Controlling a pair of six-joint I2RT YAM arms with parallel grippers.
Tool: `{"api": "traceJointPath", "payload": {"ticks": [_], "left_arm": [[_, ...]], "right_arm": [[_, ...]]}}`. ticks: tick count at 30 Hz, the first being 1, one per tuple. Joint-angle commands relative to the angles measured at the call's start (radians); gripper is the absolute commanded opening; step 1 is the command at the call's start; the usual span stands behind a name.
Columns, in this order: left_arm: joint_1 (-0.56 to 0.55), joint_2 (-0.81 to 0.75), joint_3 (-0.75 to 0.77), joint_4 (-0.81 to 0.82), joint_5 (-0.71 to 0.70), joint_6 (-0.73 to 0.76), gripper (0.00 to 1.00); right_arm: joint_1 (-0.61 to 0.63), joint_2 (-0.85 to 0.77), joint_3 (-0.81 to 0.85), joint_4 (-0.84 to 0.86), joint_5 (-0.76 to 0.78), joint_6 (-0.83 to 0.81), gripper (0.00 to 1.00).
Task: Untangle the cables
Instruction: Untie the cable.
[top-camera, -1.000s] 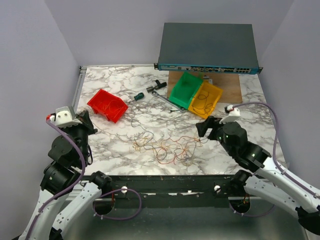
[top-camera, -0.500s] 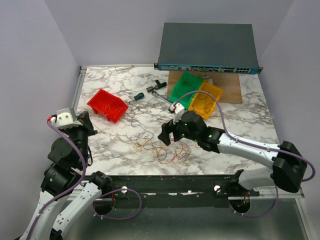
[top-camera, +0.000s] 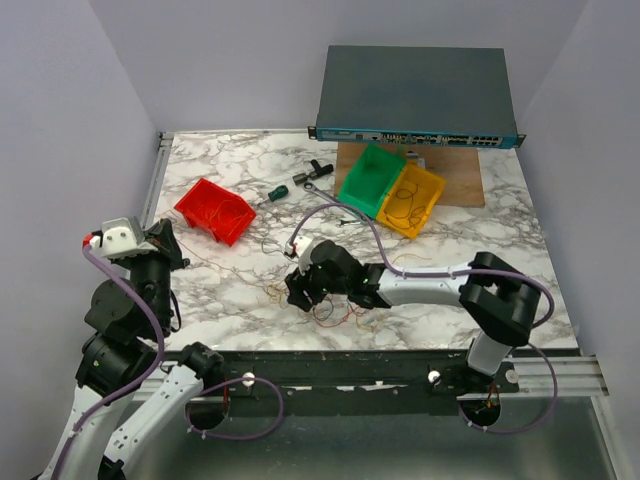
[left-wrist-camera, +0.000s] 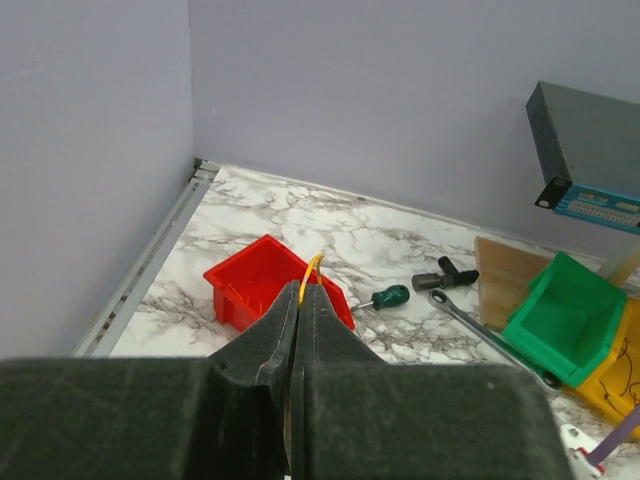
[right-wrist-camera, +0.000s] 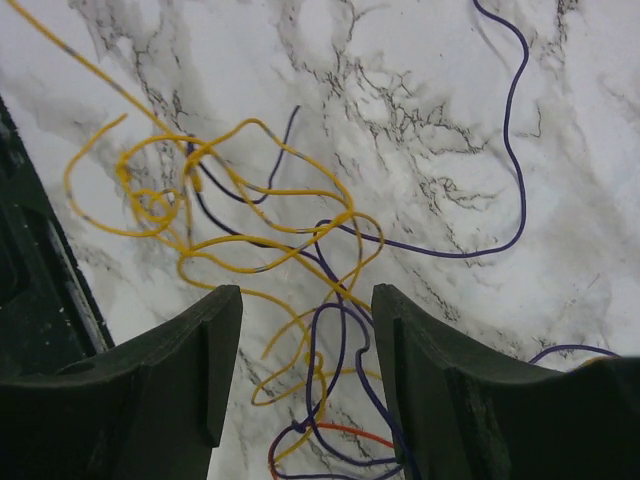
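Observation:
The cables (top-camera: 335, 300) lie as a loose tangle of thin yellow, orange, red and purple wires on the marble table, near its front edge. My right gripper (top-camera: 297, 290) hangs low over the tangle's left end. It is open (right-wrist-camera: 307, 300), with yellow wire (right-wrist-camera: 250, 190) and purple wire (right-wrist-camera: 345, 350) loops on the table between its fingers. A long purple wire (right-wrist-camera: 515, 150) curves off to the right. My left gripper (top-camera: 165, 242), at the table's left edge, is shut on a yellow wire (left-wrist-camera: 315, 263) that pokes out above its fingertips.
A red bin (top-camera: 215, 210) stands at the back left. A green bin (top-camera: 372, 180) and a yellow bin (top-camera: 412, 198) with wires in it sit on a wooden board (top-camera: 470, 178). A screwdriver (top-camera: 278, 191), a wrench (top-camera: 333, 203) and a grey network switch (top-camera: 415, 95) lie behind.
My right arm has swung from the table's right side leftward to the tangle's left end, and its jaws have narrowed somewhat. The left gripper has stayed in place, still shut.

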Motion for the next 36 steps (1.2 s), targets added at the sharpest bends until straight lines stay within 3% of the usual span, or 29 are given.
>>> {"api": "traceJointPath", "payload": {"ticks": [1,4,7,10,13,18,23,27,32,36], "left_arm": [[0.005,0.002,0.022,0.037,0.007,0.021,0.0],[0.005,0.008,0.018,0.04,-0.011,0.03,0.0],[0.005,0.005,0.016,0.042,-0.049,0.036,0.0],[0.005,-0.008,0.018,0.053,-0.09,0.051,0.0],[0.005,-0.015,0.021,0.081,-0.15,0.108,0.0],[-0.001,-0.017,0.012,0.106,-0.253,0.134,0.0],[-0.006,-0.01,0.0,0.164,-0.324,0.205,0.0],[-0.009,-0.019,-0.003,0.207,-0.39,0.261,0.0],[-0.011,-0.062,-0.04,0.341,-0.47,0.345,0.0],[-0.011,-0.108,-0.09,0.4,-0.433,0.355,0.0]], "right_arm": [[0.014,0.082,0.043,0.061,0.043,-0.01,0.55],[0.018,0.094,0.025,0.104,0.14,0.044,0.25],[0.018,0.028,-0.058,0.179,0.219,0.098,0.01],[0.018,-0.049,-0.118,0.109,0.467,0.206,0.01],[-0.004,-0.154,-0.18,-0.098,0.868,0.449,0.01],[-0.279,-0.41,-0.318,-0.489,0.857,0.85,0.01],[-0.511,-0.716,-0.434,-0.649,0.826,1.014,0.01],[-0.56,-0.874,-0.423,-0.829,0.924,1.155,0.01],[-0.568,-1.013,-0.347,-1.158,1.173,1.4,0.01],[-0.568,-1.117,-0.289,-1.2,1.265,1.351,0.01]]}}
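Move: The cable tangle lies just under the right hand's open fingers, roughly 3 cm below and 1 cm ahead. From that hand, the red bin stands about 20 cm ahead and 18 cm left, the yellow bin some 23 cm ahead and 25 cm right, and the big wrench 23 cm ahead and 8 cm right. From the left hand, which holds a yellow cable strand high up, the tangle is about 22 cm right, level fore and aft, and 33 cm below. Dipping some 2.5 cm into the tangle, the right fingers shut on a yellow strand, then drag it fast about 43 cm right, bowing forward past the start line and back again, while the wrist swings some 115 degrees clockwise and the hand finally climbs. The left hand keeps its pinch on its yellow strand, drawing left and slightly up and back, turning counter-clockwise. ##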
